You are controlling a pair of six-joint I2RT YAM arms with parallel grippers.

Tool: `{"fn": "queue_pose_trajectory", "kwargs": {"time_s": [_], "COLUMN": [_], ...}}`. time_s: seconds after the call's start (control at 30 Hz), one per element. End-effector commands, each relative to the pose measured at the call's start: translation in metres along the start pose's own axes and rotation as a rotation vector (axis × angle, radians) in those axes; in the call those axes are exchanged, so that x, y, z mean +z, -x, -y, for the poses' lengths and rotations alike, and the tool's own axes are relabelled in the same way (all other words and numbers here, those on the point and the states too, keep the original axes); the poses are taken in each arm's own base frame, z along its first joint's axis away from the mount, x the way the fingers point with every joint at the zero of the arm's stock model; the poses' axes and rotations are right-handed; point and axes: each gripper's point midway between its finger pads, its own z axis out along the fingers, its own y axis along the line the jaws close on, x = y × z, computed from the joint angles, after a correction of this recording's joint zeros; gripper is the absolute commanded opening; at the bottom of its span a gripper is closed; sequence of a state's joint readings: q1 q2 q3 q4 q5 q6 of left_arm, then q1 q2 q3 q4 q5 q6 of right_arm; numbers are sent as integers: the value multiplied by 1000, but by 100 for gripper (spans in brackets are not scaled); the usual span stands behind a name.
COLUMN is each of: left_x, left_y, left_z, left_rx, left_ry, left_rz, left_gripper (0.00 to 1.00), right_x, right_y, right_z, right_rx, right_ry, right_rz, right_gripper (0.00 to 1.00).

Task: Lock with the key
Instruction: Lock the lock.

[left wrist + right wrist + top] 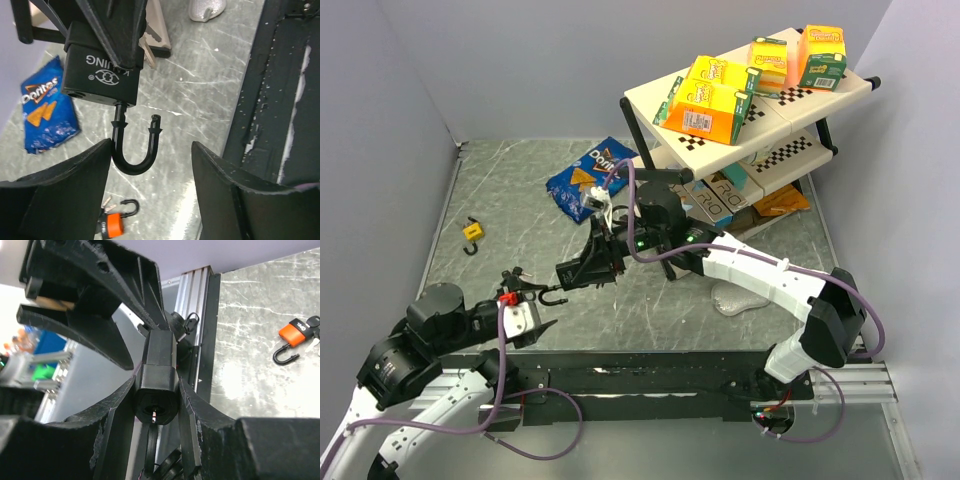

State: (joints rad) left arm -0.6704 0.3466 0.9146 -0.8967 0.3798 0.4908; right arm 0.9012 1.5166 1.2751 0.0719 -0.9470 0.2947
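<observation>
My right gripper [582, 272] is shut on a black padlock [102, 75] and holds it above the table. The padlock's shackle [134, 145] is open and points sideways between my left gripper's open fingers [65, 190]. My left gripper [530, 300] is empty. In the right wrist view the black padlock [156, 390] sits between the right fingers, its keyhole facing the camera. An orange padlock [114, 223] with an open shackle and keys [107, 202] lies on the table under the left gripper; it also shows in the right wrist view [291, 335].
A yellow padlock [472, 231] lies at the left. A blue Doritos bag [588, 180] lies at the back centre. A two-tier shelf [650, 100] with yellow and orange boxes stands at the back right. A white crumpled object [738, 298] lies by the right arm.
</observation>
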Motion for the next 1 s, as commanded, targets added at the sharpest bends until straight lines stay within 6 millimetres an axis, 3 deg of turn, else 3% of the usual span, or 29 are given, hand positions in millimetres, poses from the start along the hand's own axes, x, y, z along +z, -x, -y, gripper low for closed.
{"fn": "queue_pose_trajectory", "kwargs": {"time_s": [0.0,0.3,0.57,0.83,0.97], "left_x": [5,14,28,34,34], "left_y": [1,-8,7,12,9], "left_z": [5,-6,-9,-9,-5], "left_rx": [-66,-93,-101,-80,-66], "left_ry": [-32,27,-18,-39,-61], "left_rz": [-11,-32,-4,23,14], "left_gripper": [68,63,60,49,37], "right_x": [-18,-27,-29,-29,-30], "right_y": [50,54,52,51,49], "right_z": [-51,-69,-70,-68,-67], "right_rx": [-321,-440,-472,-501,-494], "right_ry": [101,137,146,133,129], "right_rz": [90,79,81,75,74], "right_gripper": [0,0,0,0,0]}}
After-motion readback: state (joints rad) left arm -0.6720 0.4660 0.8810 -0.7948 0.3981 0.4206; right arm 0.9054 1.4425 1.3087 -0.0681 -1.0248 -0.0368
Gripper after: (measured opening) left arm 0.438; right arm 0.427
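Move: The open shackle of the black padlock lies about 3 cm to the right of the left hand's point, about level with it in reach and height; the padlock body is some 7 cm to its right and 3 cm ahead. The orange padlock lies on the table, roughly 10 cm left, 2 cm ahead and 24 cm below. From the right hand, which already grips the body, the shackle is about 5 cm left and 3 cm back. Forward and to the right, about 3 cm in all, the left hand reaches in around the shackle, first dipping some 2 cm and then rising a little, while its fingers close partway on either side; contact with the shackle can't be made out. The right hand keeps its hold on the padlock body, lifting it 2 cm, drawing it slightly right and back, and rolling it about 15 degrees. ##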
